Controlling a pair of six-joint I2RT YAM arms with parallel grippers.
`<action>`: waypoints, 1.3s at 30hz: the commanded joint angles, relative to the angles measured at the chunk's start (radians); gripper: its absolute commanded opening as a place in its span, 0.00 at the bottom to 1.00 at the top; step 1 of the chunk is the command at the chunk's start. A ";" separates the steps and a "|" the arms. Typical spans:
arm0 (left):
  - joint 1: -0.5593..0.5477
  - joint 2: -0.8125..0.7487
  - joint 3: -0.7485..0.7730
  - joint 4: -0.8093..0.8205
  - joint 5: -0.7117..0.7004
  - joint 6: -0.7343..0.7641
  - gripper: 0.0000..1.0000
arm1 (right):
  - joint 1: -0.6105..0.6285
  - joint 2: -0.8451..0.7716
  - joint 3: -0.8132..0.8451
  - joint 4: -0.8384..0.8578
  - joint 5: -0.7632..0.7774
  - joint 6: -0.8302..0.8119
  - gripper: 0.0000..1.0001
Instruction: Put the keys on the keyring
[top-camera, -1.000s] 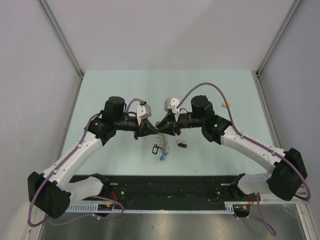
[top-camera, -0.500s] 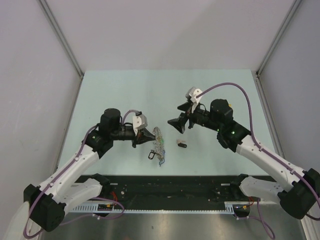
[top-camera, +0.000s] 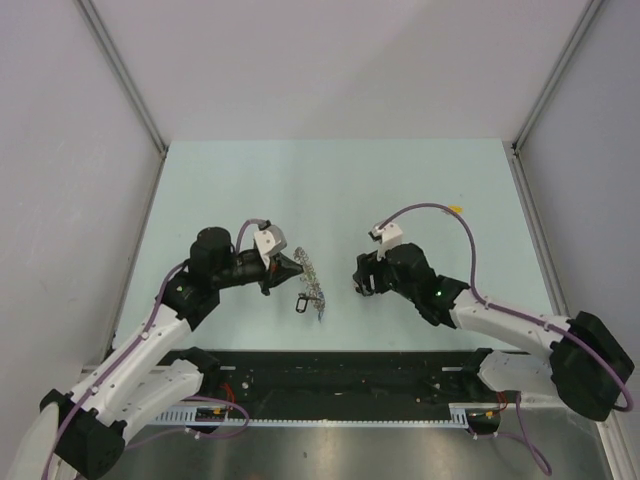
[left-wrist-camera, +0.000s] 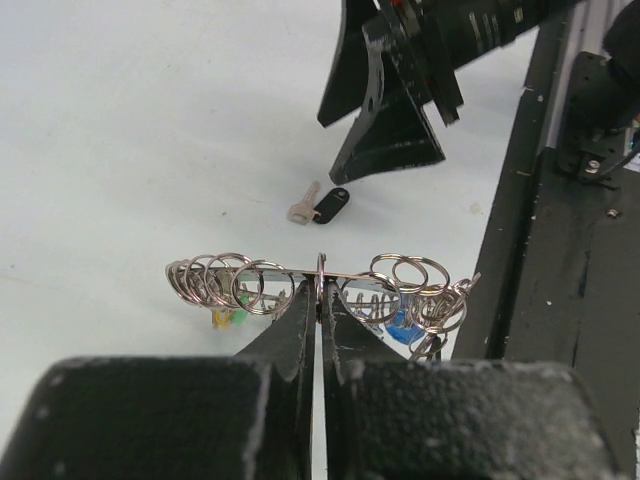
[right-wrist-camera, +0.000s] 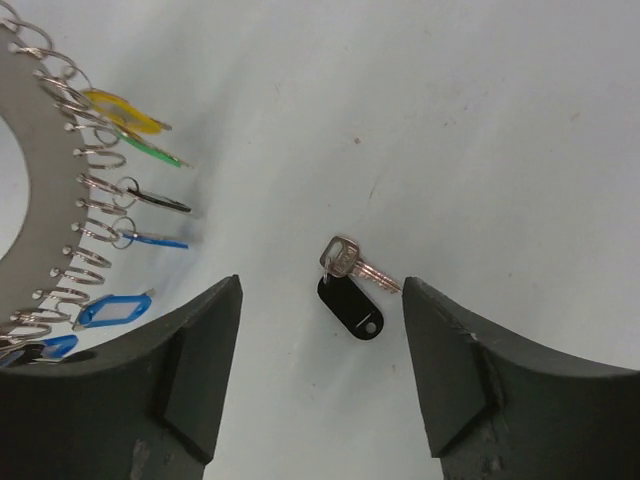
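Observation:
My left gripper (top-camera: 293, 268) is shut on the keyring (top-camera: 312, 283), a grey band strung with many small wire rings and coloured tags. In the left wrist view its jaws pinch the band's edge (left-wrist-camera: 320, 272), holding it off the table. My right gripper (top-camera: 362, 279) is open, low over the black-tagged key. In the right wrist view that key (right-wrist-camera: 352, 288) lies flat on the table between my open fingers (right-wrist-camera: 205, 340), untouched; it also shows in the left wrist view (left-wrist-camera: 322, 205). The yellow-tagged key (top-camera: 455, 210) lies far right on the table. The keyring shows at the left of the right wrist view (right-wrist-camera: 45, 200).
The pale green table (top-camera: 330, 180) is bounded by grey walls at the back and sides. A black rail (top-camera: 340, 375) runs along the near edge by the arm bases. My right gripper's fingers (left-wrist-camera: 390, 120) hang just beyond the keyring in the left wrist view.
The two grippers have drawn apart from the middle. My left arm pulled the keyring left and nearer. My right gripper swung right, then came down open over the black-tagged key.

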 joint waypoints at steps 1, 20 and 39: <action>0.001 -0.031 -0.008 0.051 -0.067 -0.033 0.00 | 0.042 0.099 -0.015 0.140 0.129 0.053 0.66; 0.010 -0.022 -0.002 0.018 -0.097 -0.003 0.01 | 0.082 0.340 -0.084 0.384 0.132 0.056 0.30; 0.013 -0.018 0.000 0.018 -0.085 -0.005 0.00 | 0.095 0.391 -0.098 0.398 0.160 0.025 0.23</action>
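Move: The loose key lies on the table some 10 cm below the right hand, about 2 cm ahead and 4 cm to its left. Its black tag is level with that hand fore and aft, 2 cm left, at the same depth. The held keyring's middle is roughly 12 cm left of the right hand, level fore and aft, 2 cm above. From the left hand the key is about 12 cm right, 4 cm ahead, 20 cm below. The right hand sinks about 9 cm to the key's tag, fingers narrowing but not shut; left keeps the keyring pinched. ##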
